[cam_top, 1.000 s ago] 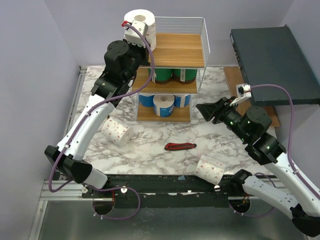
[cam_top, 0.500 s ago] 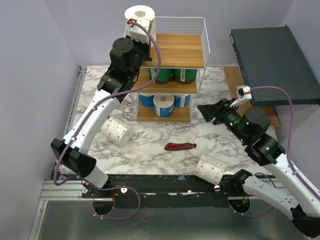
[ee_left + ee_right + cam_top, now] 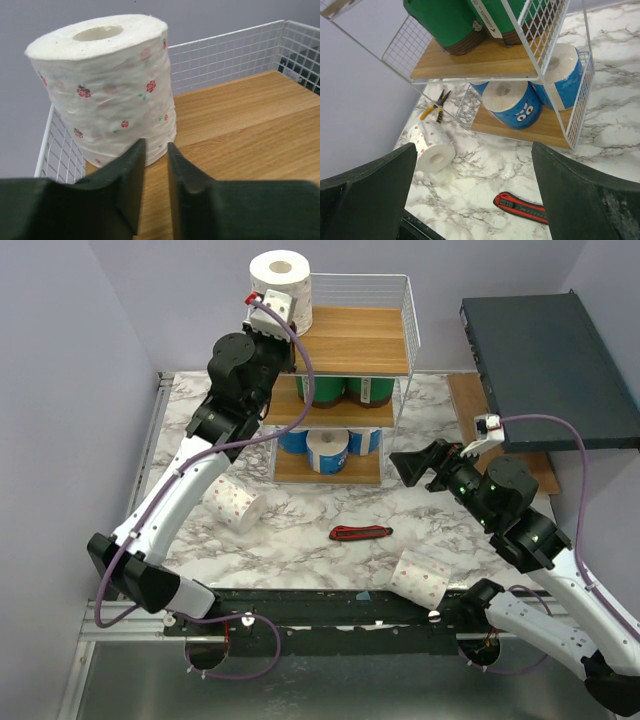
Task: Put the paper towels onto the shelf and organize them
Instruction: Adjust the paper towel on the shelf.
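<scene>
A white paper towel roll with red dots (image 3: 105,85) (image 3: 280,272) stands upright in the back-left corner of the shelf's top tier (image 3: 355,340) (image 3: 240,125). My left gripper (image 3: 156,150) (image 3: 270,312) sits just in front of it, open by a narrow gap with nothing between the fingers. Green rolls (image 3: 345,390) (image 3: 450,20) fill the middle tier and blue rolls (image 3: 328,445) (image 3: 512,102) the bottom one. Two dotted rolls lie on the table, one at the left (image 3: 232,503) (image 3: 432,145) and one near the front (image 3: 422,578). My right gripper (image 3: 410,465) (image 3: 474,147) hovers right of the shelf, wide open and empty.
A red-and-black utility knife (image 3: 362,533) (image 3: 520,206) lies on the marble table in front of the shelf. Yellow-handled pliers (image 3: 436,106) lie left of the shelf's foot. A dark slab (image 3: 545,360) sits at the back right, and a wall stands close on the left.
My left gripper has drawn back slightly from the dotted roll on the top tier and its jaws have parted a little. The right gripper has opened wide.
</scene>
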`<action>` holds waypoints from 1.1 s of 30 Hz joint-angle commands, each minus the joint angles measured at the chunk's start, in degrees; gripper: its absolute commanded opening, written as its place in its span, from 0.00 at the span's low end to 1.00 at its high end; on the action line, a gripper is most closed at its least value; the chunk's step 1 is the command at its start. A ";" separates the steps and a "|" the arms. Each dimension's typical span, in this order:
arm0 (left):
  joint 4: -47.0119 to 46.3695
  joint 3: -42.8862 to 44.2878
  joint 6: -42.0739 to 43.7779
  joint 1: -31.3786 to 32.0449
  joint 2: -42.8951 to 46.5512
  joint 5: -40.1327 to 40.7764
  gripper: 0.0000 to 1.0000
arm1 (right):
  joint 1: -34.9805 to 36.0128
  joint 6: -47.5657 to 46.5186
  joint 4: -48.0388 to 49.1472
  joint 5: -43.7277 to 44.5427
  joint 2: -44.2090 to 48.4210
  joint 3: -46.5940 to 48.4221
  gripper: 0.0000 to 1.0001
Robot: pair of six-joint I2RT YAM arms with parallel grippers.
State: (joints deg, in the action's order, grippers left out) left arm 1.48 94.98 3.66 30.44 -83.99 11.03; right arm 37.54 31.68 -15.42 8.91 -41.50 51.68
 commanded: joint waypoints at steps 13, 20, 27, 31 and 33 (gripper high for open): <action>-0.79 -18.93 1.78 13.37 28.47 11.14 0.66 | 0.34 6.81 -6.44 16.75 -0.21 -4.33 1.00; 14.65 -30.63 -14.06 15.84 38.44 3.70 0.77 | 0.27 9.47 -13.74 22.78 -1.14 -5.21 1.00; 12.04 -46.70 -31.20 16.89 39.54 -17.74 0.83 | 0.29 15.73 -17.18 19.04 -2.29 -7.96 1.00; 0.02 -57.42 -37.60 20.94 38.93 -24.49 0.98 | 0.26 18.36 -15.10 16.58 1.57 -11.96 1.00; -7.58 -61.97 -39.23 22.45 38.36 -26.59 0.99 | 0.32 18.69 -14.11 15.90 4.37 -13.91 1.00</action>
State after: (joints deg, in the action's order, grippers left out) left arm 9.19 39.72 -26.57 49.80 -45.93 -4.69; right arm 37.54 46.89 -29.89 26.63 -41.47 40.60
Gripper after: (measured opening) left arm 0.981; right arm 0.998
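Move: The paper towel on the top shelf stands just beyond my left hand, about 9 cm ahead, 2 cm left and 3 cm up. From that hand the red knife lies roughly 15 cm back, 15 cm right and 47 cm down; the left loose paper towel some 10 cm back, 17 cm left, 43 cm down. From my right hand the shelf towel is about 21 cm ahead, 25 cm left, 17 cm up, and the right loose towel 16 cm back, 5 cm right, 28 cm down. I draw my left hand back from the towel on the top shelf, rising a little to clear the shelf, then drop it steeply and swing right to above the table beside the knife: about 25 cm back and 25 cm down overall, fingers spreading wide, tipping down and turning clockwise. Meanwhile I sink my open right hand some 14 cm and ease it right, turning clockwise and tipping down. ##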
